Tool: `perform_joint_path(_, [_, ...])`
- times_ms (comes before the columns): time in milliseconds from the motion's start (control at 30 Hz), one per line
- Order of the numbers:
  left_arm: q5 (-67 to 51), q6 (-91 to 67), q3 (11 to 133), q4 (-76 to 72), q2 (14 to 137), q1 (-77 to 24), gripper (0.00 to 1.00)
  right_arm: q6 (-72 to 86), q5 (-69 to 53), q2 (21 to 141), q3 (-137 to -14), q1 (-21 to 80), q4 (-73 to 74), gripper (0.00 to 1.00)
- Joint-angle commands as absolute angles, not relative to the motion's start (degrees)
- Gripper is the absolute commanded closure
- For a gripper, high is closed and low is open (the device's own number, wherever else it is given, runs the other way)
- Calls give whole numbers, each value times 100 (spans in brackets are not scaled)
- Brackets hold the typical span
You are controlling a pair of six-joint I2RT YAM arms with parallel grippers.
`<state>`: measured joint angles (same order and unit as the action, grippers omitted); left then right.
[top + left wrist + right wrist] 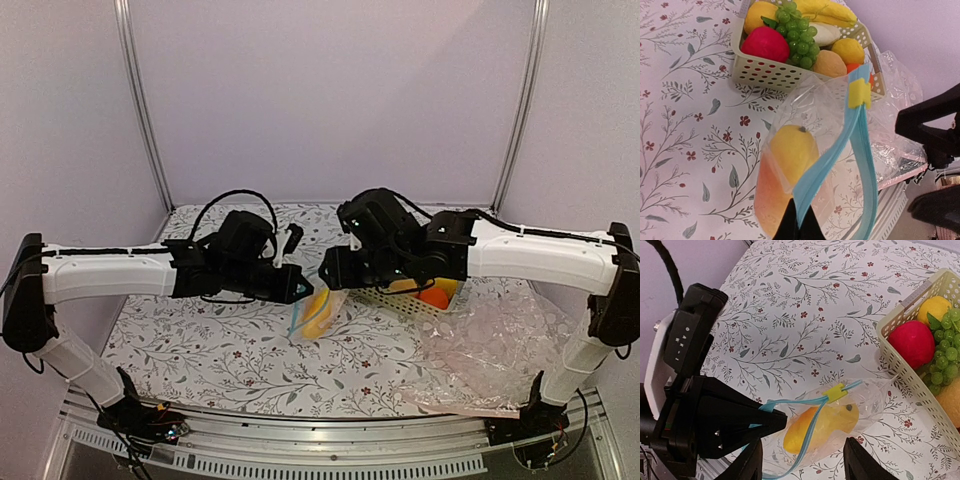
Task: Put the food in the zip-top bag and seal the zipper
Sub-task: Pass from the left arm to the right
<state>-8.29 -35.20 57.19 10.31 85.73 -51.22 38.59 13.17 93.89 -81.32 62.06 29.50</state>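
The clear zip-top bag (pixel 318 318) hangs just above the table between my two grippers. Both fruits are inside it: the rounded yellow one (pixel 792 152) on top and the orange-yellow one (pixel 765 197) beneath. They also show in the right wrist view (pixel 825 427). The light blue zipper (pixel 840 145) gapes open, its two strips parting away from a yellow slider (pixel 859 93) at the far end. My left gripper (pixel 799 222) is shut on the zipper strip at the near end. My right gripper (pixel 807 462) is open and empty, just above the bag.
A cream perforated basket (pixel 770 75) holds red, green, white and yellow fruits right behind the bag. It also shows in the right wrist view (pixel 905 365). A large pinkish clear plastic sheet (pixel 500 350) lies at the front right. The table's front edge is close below.
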Motion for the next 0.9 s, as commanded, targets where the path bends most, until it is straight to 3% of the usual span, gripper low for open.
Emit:
perform_joint_path(0, [-645,-3741,5704,1021,8577,-5045,100,3995,1468,9887,-8336,6173,3349,45])
perform_joint_path(133, [-693,-3812,5717,957,8688,-5066,100,4025,1410,10105,-8409,6171,3358,51])
perform_joint_path(267, [-887,-3744,5792,902,8811,-5127,100,4047,1350,10302,-8536,6177,3364,80])
perform_joint_path(300, [-891,-3718,5823,966,8829,-5139,97,4084,1331,10314,-8536,6176,3342,87])
perform_joint_path(367, [-837,-3673,5852,1140,8814,-5156,79,4183,1237,10313,-8494,6145,3242,99])
perform_joint_path(500, [-528,-3478,5683,1431,8577,-5319,43,4486,1055,10262,-8342,6031,3005,100])
perform_joint_path(600, [-175,-3424,5435,1683,8285,-5526,22,4552,1149,10232,-8323,6025,2977,100])
perform_joint_path(667, [-52,-3517,5276,1734,8139,-5658,17,4566,1215,10209,-8308,6028,2963,100])
perform_joint_path(867, [240,-4185,4933,1410,8035,-5940,18,4605,1278,10137,-8266,6021,2910,100])
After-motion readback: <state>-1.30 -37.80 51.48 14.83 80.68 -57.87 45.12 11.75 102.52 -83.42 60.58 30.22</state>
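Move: The bag's zipper edge, at the spot to be pinched, lies some 6 cm below the half-open right hand, barely 1 cm ahead and 1 cm left. The left hand already pinches the edge; that spot is about 3 cm to its right, level and at its height. From the right hand, the yellow slider is about 3 cm ahead, 1 left, 6 below; the bagged food 2 ahead, 2 left, 16 below; the basket 11 ahead, 15 right, 19 below. The bag's zipper edge changes hands: the right hand sinks about 6 cm onto it beside the left fingertips, shuts and pinches one strip on the near side of the yellow slider, then holds while easing slightly forward. As the right fingers finish closing, the left ones open wide, let go of the edge and draw back about 5 cm towards the base, a little lower. ##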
